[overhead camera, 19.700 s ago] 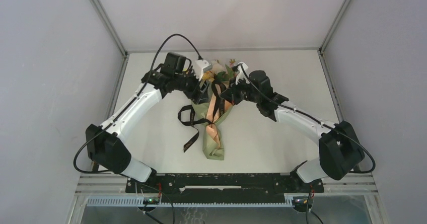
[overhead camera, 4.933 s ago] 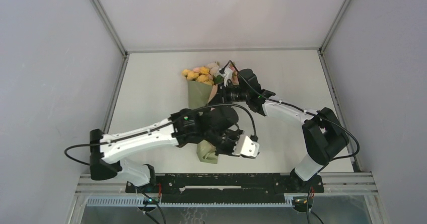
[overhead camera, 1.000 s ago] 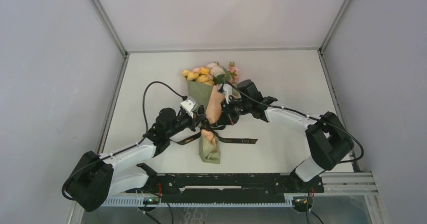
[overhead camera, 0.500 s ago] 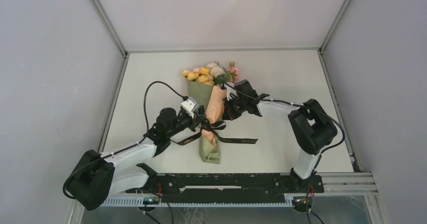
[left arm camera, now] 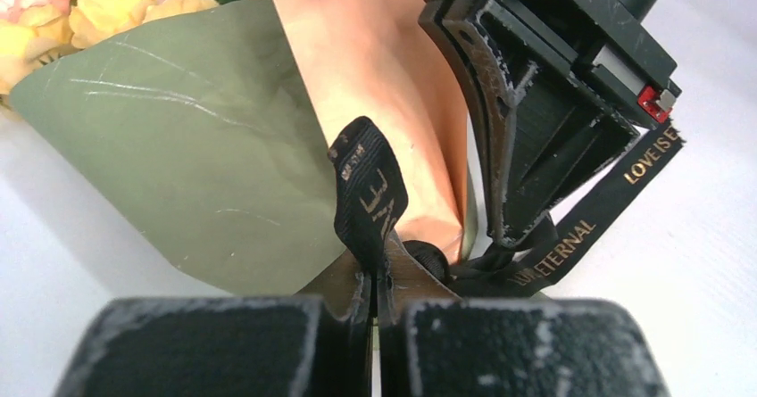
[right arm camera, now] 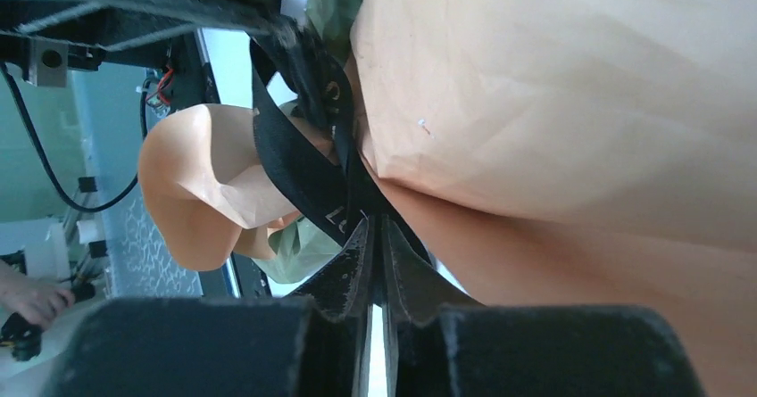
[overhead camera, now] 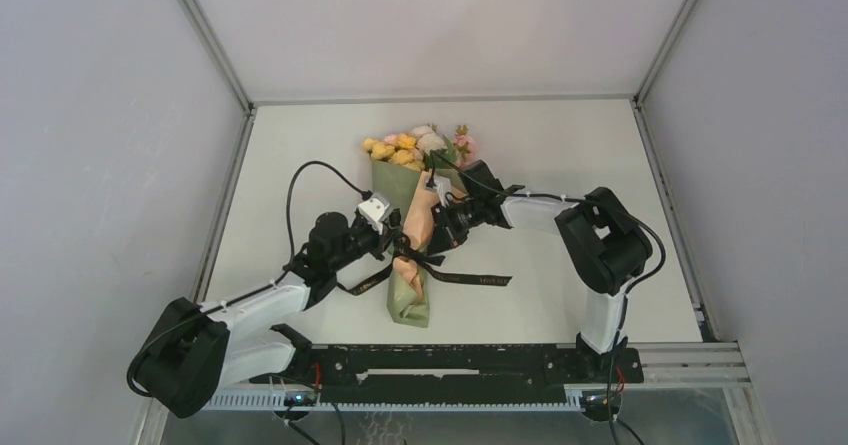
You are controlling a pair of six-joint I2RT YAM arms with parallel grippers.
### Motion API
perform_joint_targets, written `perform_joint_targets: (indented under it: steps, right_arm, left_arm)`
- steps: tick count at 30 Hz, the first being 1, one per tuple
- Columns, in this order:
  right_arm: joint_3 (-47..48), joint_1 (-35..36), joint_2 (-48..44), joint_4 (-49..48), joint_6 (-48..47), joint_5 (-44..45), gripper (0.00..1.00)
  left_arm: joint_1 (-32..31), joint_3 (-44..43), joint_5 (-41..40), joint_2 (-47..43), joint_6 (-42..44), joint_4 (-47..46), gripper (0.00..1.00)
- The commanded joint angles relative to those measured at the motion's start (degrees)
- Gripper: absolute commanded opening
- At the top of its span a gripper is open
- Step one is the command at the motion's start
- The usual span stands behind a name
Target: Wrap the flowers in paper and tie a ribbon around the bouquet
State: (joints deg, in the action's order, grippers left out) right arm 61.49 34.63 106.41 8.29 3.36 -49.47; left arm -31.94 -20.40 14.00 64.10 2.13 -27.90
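Observation:
The bouquet lies mid-table, its flowers (overhead camera: pixel 405 148) at the far end and the paper (overhead camera: pixel 405 183) cone green and peach. The black ribbon (overhead camera: pixel 470 278) is knotted round the cone's waist, one lettered tail trailing right on the table. My left gripper (overhead camera: pixel 393 233) is at the cone's left side, shut on an upright ribbon loop (left arm camera: pixel 366 192). My right gripper (overhead camera: pixel 443 227) is at the right side. Its fingertips (right arm camera: pixel 361 236) pinch the ribbon (right arm camera: pixel 299 161) against the peach paper (right arm camera: pixel 553 103), with a thin slit of light lower between the fingers.
The white table (overhead camera: pixel 560 155) is walled by grey panels on three sides. A black rail (overhead camera: pixel 440 357) with the arm bases runs along the near edge. The right arm's elbow (overhead camera: pixel 600 235) stands folded well right of the bouquet.
The right arm has folded in and its gripper has slid left against the cone. The bouquet's stem end has shifted slightly left. The left gripper keeps its hold.

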Motion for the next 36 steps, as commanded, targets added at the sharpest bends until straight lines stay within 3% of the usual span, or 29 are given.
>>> perform_joint_targets:
  steps: [1,7,13,23,30,36]
  right_arm:
    - [1.64,0.43,1.68,-4.96,1.92,-4.86,0.13]
    - [1.67,0.62,1.84,-5.67,2.63,-6.22,0.16]
    - [0.73,1.36,0.75,-2.07,2.22,-4.46,0.31]
    - [-0.83,2.91,-3.98,-3.21,2.93,-0.78,0.43]
    - [-0.82,3.18,-3.75,-4.11,4.0,0.24,0.38]
    - [-0.81,3.46,-4.53,-2.75,2.96,10.25,0.41]
  left_arm:
    - [1.42,-1.45,-0.06,-1.41,3.49,0.89,0.0]
    - [2.23,0.26,0.17,-1.82,4.96,-0.6,0.0]
    - [2.24,1.15,0.39,-1.99,4.95,-1.11,0.0]
    - [2.24,1.01,1.38,-1.67,4.01,-2.35,0.0]
    - [2.28,0.72,1.73,-1.4,4.14,-2.39,0.0]
    - [2.26,0.8,2.07,-1.0,4.0,-3.28,0.0]
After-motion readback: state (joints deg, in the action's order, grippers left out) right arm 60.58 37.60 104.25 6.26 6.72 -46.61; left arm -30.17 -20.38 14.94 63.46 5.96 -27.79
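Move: The black ribbon strip beside the knot lies just off the right fingertips, about 3 cm to the left, 1 cm back and 2 cm lower. The knot is some 6 cm to the hand's left, level with it; the peach paper fold is 6 cm ahead and 3 cm left; the lettered ribbon tail runs off about 8 cm right and 5 cm back. From the left hand the same strip is roughly 5 cm right, 3 cm back and 7 cm below. Keeping its pinch on the standing ribbon end, the left hand eases about 1 cm to its left, then holds. Close in at the strip, the nearly shut right fingers spread to almost half open as that hand works left and back towards the knot, some 1.5 cm each way, rising about 1 cm, with barely any wrist turn. It starts forward again at the end. ##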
